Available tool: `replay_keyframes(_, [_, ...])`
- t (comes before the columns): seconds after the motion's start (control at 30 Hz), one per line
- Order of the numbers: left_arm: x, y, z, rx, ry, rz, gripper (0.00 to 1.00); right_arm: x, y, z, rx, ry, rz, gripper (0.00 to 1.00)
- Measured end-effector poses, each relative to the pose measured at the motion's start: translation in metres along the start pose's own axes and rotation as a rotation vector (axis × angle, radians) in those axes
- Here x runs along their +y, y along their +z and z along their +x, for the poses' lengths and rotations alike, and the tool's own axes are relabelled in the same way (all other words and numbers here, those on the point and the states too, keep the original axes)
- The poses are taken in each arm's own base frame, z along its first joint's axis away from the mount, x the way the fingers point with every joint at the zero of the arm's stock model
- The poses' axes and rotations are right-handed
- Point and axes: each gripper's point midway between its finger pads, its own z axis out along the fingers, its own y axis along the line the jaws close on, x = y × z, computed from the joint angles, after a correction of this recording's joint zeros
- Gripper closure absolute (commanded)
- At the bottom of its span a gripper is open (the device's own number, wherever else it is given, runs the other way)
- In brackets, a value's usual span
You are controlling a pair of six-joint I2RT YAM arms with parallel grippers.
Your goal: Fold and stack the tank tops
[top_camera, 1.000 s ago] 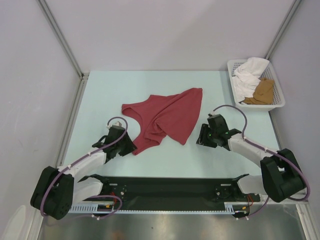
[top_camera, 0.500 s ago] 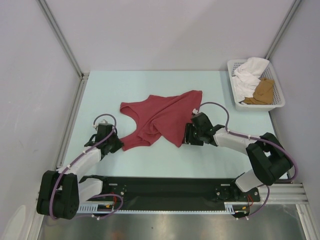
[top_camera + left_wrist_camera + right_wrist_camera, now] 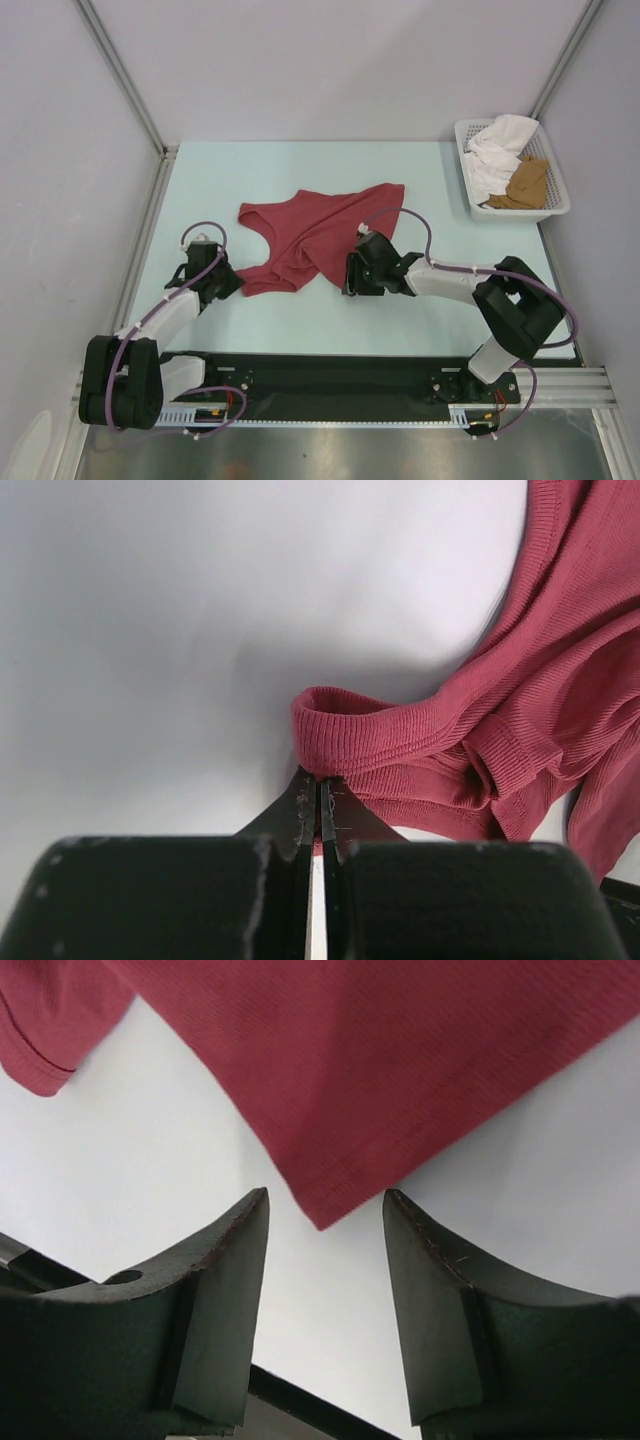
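A dark red tank top (image 3: 322, 232) lies crumpled in the middle of the table. My left gripper (image 3: 233, 284) is at its lower left end, shut on a rolled ribbed edge (image 3: 345, 735) of the cloth, as the left wrist view (image 3: 320, 782) shows. At the top's lower right corner my right gripper (image 3: 351, 276) stands open; that pointed corner (image 3: 322, 1218) lies just ahead of the gap between its fingers (image 3: 325, 1205), untouched. A tan-brown tank top (image 3: 526, 183) lies bunched in the basket at the back right.
The white mesh basket (image 3: 556, 208) stands at the table's back right corner and also holds a white cloth (image 3: 498, 150). The black rail of the arm bases (image 3: 330, 378) runs along the near edge. Upright frame posts stand at both back corners.
My left gripper has shut on the red top's edge and drawn it left. My right arm has swung left to the top's lower right corner, jaws still open.
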Motion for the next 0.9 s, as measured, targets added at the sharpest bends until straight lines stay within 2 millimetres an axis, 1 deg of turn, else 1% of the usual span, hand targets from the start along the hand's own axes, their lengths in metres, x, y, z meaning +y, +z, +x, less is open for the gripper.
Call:
replay_keyframes(0.07, [-0.001,0.0,-0.001,-0.004,0.0,0.006,1.0,0.007,0.003,0.001,0.001,-0.006,-0.008,0.52])
replay_keyframes(0.13, [-0.002,0.0,-0.002,-0.006,0.0,0.01,1.0,0.011,0.007,0.001,0.0,-0.011,-0.002,0.64])
replay_keyframes(0.17, [-0.002,0.0,-0.002,-0.007,0.0,0.01,1.0,0.011,0.009,0.0,-0.002,-0.008,0.005,0.71])
replay_keyframes(0.2, [-0.002,0.001,-0.002,-0.007,0.0,0.011,1.0,0.012,0.012,-0.001,-0.003,-0.008,0.012,0.87])
replay_keyframes(0.23, [-0.002,0.001,-0.002,-0.007,0.0,0.011,1.0,0.012,0.015,-0.003,-0.01,-0.013,0.024,0.97])
replay_keyframes(0.27, [-0.002,0.002,-0.002,-0.006,0.0,0.01,1.0,0.011,0.017,-0.003,-0.009,-0.01,0.034,1.0])
replay_keyframes(0.43, [0.001,0.005,-0.002,0.001,-0.006,-0.003,1.0,0.007,0.018,-0.007,-0.02,-0.003,0.053,1.0])
replay_keyframes(0.5, [0.004,0.006,-0.003,-0.001,-0.013,-0.01,1.0,-0.001,0.013,-0.007,-0.033,0.011,0.052,1.0])
replay_keyframes(0.53, [0.005,0.006,-0.005,-0.003,-0.016,-0.011,1.0,-0.01,0.008,-0.006,-0.041,0.025,0.057,1.0])
replay_keyframes(0.63, [0.005,0.005,-0.012,-0.01,-0.034,-0.008,1.0,-0.047,-0.012,-0.002,-0.058,0.083,0.104,1.0])
replay_keyframes(0.73, [0.002,0.004,-0.027,-0.035,-0.057,0.0,1.0,-0.085,-0.037,0.002,-0.081,0.144,0.162,1.0])
replay_keyframes(0.8, [0.001,0.003,-0.038,-0.055,-0.076,0.001,1.0,-0.104,-0.05,0.003,-0.096,0.185,0.187,1.0])
replay_keyframes(0.9, [0.002,0.003,-0.052,-0.073,-0.103,0.002,1.0,-0.126,-0.066,0.001,-0.125,0.229,0.221,1.0])
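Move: The tank top's loose near hem corner lies almost between the right hand's open fingers, about 1 cm ahead, 2 cm left and 2 cm below. From the right hand, the crumpled middle is some 13 cm left and 6 cm ahead, and the far hem corner roughly 27 cm ahead and 12 cm right. The left hand already pinches a shoulder strap; from it the near corner lies about 25 cm right and 1 cm back, the other strap some 18 cm straight ahead. The loose hem corner is pinched by the right hand, which noses a couple of centimetres forward-left and slightly down, shuts, then drags the corner about 16 cm right and slightly back, away from the left hand, turning some 20 degrees clockwise. Late on, the left hand, keeping its strap pinched, draws about 5 cm forward-left, lifting a little. ##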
